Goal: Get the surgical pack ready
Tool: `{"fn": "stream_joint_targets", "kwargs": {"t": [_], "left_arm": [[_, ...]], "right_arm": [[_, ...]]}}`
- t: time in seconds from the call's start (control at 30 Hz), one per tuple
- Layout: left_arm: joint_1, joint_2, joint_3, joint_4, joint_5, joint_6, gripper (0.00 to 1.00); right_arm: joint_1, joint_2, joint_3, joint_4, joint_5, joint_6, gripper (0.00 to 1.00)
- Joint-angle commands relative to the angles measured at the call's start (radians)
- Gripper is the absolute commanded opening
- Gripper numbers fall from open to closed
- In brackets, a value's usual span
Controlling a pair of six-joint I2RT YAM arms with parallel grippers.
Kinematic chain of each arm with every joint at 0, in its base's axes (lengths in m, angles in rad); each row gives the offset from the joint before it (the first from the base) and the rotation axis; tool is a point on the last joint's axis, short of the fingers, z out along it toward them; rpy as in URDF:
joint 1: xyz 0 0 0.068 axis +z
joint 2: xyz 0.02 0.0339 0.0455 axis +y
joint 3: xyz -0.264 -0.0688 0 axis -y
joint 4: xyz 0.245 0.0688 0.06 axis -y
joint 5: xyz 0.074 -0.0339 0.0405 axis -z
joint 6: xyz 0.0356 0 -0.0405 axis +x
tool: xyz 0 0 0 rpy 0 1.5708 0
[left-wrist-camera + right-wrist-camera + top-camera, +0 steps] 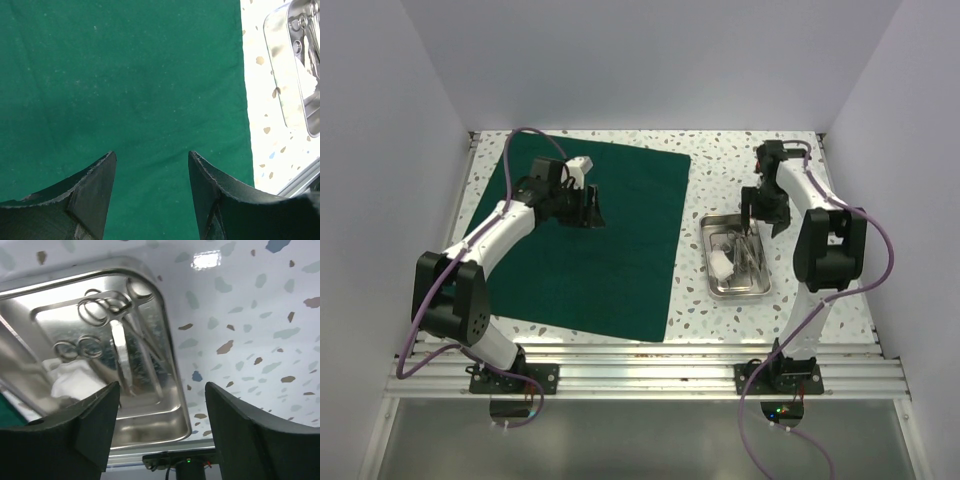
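Note:
The dark green drape point(610, 240) lies spread flat on the left half of the table and fills most of the left wrist view point(125, 75). My left gripper point(585, 212) point(152, 165) hangs open just above its far middle, nothing between the fingers. To the right of the cloth sits the steel tray point(708, 255) point(150, 425) point(280, 75). In it lie metal scissors and instruments point(120, 335) point(748, 250) and white gauze point(67, 377) point(722, 263). My right gripper point(761, 222) point(162, 395) is open over the tray's far end and holds nothing.
The speckled white tabletop point(720, 170) shows bare beyond and to the right of the tray. White walls close in the left, back and right sides. An aluminium rail point(640, 360) with the arm bases runs along the near edge.

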Motion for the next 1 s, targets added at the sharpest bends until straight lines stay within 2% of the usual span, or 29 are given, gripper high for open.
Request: {"fn": "stream_joint_targets", "kwargs": {"t": [0.0, 0.17, 0.3, 0.47, 0.53, 0.67, 0.8, 0.97], "left_arm": [[0.01, -0.04, 0.004, -0.006, -0.025, -0.021, 0.63], [0.011, -0.08, -0.022, -0.019, -0.034, -0.024, 0.63], [0.021, -0.106, -0.045, -0.03, -0.049, -0.023, 0.63], [0.034, -0.142, -0.074, -0.03, -0.061, -0.035, 0.63], [0.039, -0.148, -0.079, -0.031, -0.068, -0.037, 0.63], [0.047, -0.168, -0.086, -0.034, -0.075, -0.04, 0.64], [0.056, -0.185, -0.103, -0.033, -0.078, -0.063, 0.64], [0.061, -0.211, -0.109, -0.054, -0.092, -0.096, 0.64]], "right_arm": [[-0.007, 0.057, -0.008, 0.019, 0.1, -0.008, 0.7], [-0.026, 0.142, 0.035, 0.045, 0.087, -0.033, 0.57], [-0.041, 0.175, 0.034, 0.073, 0.023, -0.026, 0.38], [-0.041, 0.183, 0.003, 0.093, -0.038, -0.01, 0.31], [-0.041, 0.183, -0.003, 0.082, -0.046, 0.003, 0.16], [-0.041, 0.157, 0.017, 0.038, -0.055, 0.029, 0.0], [-0.041, 0.143, 0.092, -0.046, -0.062, 0.072, 0.0], [-0.041, 0.106, 0.149, -0.103, -0.19, 0.167, 0.0]]}}
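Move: The tray's right rim, near its far corner, lies about 6 cm below the open right hand, level fore-and-aft and roughly 1 cm to its right. The tray's middle is some 7 cm back and 7 cm left, its scissors about 6 cm back and 3 cm left, and the white gauze roughly 8 cm back and 12 cm left. From the left hand, that rim is about 50 cm to the right, level in reach and 11 cm lower. Down, drifting a little right, the right hand sinks about 7 cm onto the tray's right rim near the far corner, tips slightly and closes from wide open to pinch the rim. Keeping hold, it eases left and rises about 2 cm, with a small clockwise turn. The empty left hand drifts about 4 cm left and back, away from the tray. ##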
